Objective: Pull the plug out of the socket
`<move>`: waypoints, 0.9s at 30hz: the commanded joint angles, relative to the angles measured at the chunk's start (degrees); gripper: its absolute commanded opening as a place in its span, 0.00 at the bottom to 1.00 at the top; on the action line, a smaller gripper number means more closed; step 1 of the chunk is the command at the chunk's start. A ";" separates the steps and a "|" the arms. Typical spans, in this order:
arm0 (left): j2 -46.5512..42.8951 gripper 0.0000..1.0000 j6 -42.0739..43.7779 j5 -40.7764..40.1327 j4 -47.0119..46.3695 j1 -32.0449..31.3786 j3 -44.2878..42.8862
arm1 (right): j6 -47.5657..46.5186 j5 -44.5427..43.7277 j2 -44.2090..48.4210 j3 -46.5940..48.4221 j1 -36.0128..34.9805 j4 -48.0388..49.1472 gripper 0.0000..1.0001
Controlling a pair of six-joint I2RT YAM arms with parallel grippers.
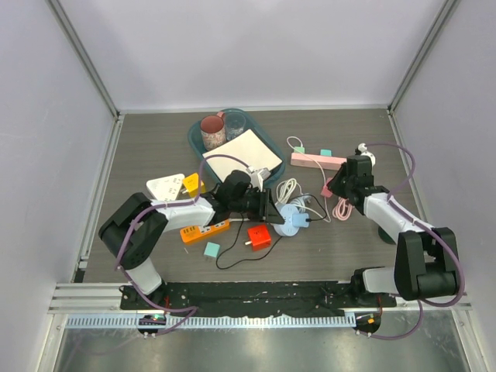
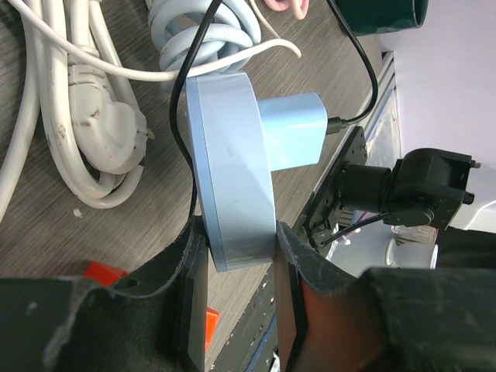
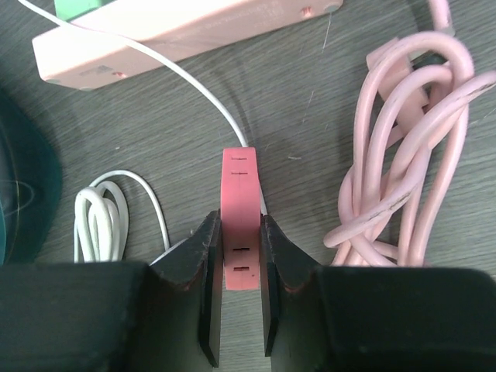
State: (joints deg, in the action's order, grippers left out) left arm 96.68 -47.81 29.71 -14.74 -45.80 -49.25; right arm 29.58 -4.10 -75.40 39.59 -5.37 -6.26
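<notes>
A round light-blue socket [image 2: 232, 170] is tilted, and my left gripper [image 2: 236, 256] is shut on its rim. A light-blue plug [image 2: 291, 132] sticks out of its face, still seated, with a black cable [image 2: 360, 70] leaving its end. From above, the socket [image 1: 291, 220] lies at the table's middle, just right of the left gripper [image 1: 273, 208]. My right gripper [image 3: 241, 232] is shut on a small red slotted block [image 3: 239, 186] held above the table. In the top view the right gripper [image 1: 332, 188] sits apart, to the right of the blue socket.
A teal tray [image 1: 198, 139] with a cup, a glass and white paper is at the back. A pink power strip [image 1: 318, 160], coiled pink cord [image 3: 411, 155] and white cords [image 2: 70, 93] lie around. White [image 1: 165, 187] and orange [image 1: 205, 230] strips and a red cube [image 1: 259, 237] sit left of centre.
</notes>
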 commanded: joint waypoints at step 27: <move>-2.73 0.00 -0.70 1.49 -3.98 -0.96 0.92 | -0.57 8.32 -3.28 4.35 0.44 3.11 0.76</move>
State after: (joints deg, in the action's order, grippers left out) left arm 96.20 -47.83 29.58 -14.83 -46.37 -47.81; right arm 32.67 7.68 -83.90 39.27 -5.02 3.44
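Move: The right hand already holds the pink plug; the bare table spot for it lies about 4 cm left, 2 cm ahead and 3 cm below. From this hand, the pink power strip is some 9 cm ahead and 3 cm left, the pink cord coil about 6 cm right and 1 cm ahead, and the blue socket roughly 11 cm left and 9 cm back. From the left hand, the spot is about 10 cm right and 9 cm ahead. Right hand carries the pink plug about 4 cm left, lowering and slightly forward, then opens to let go. ##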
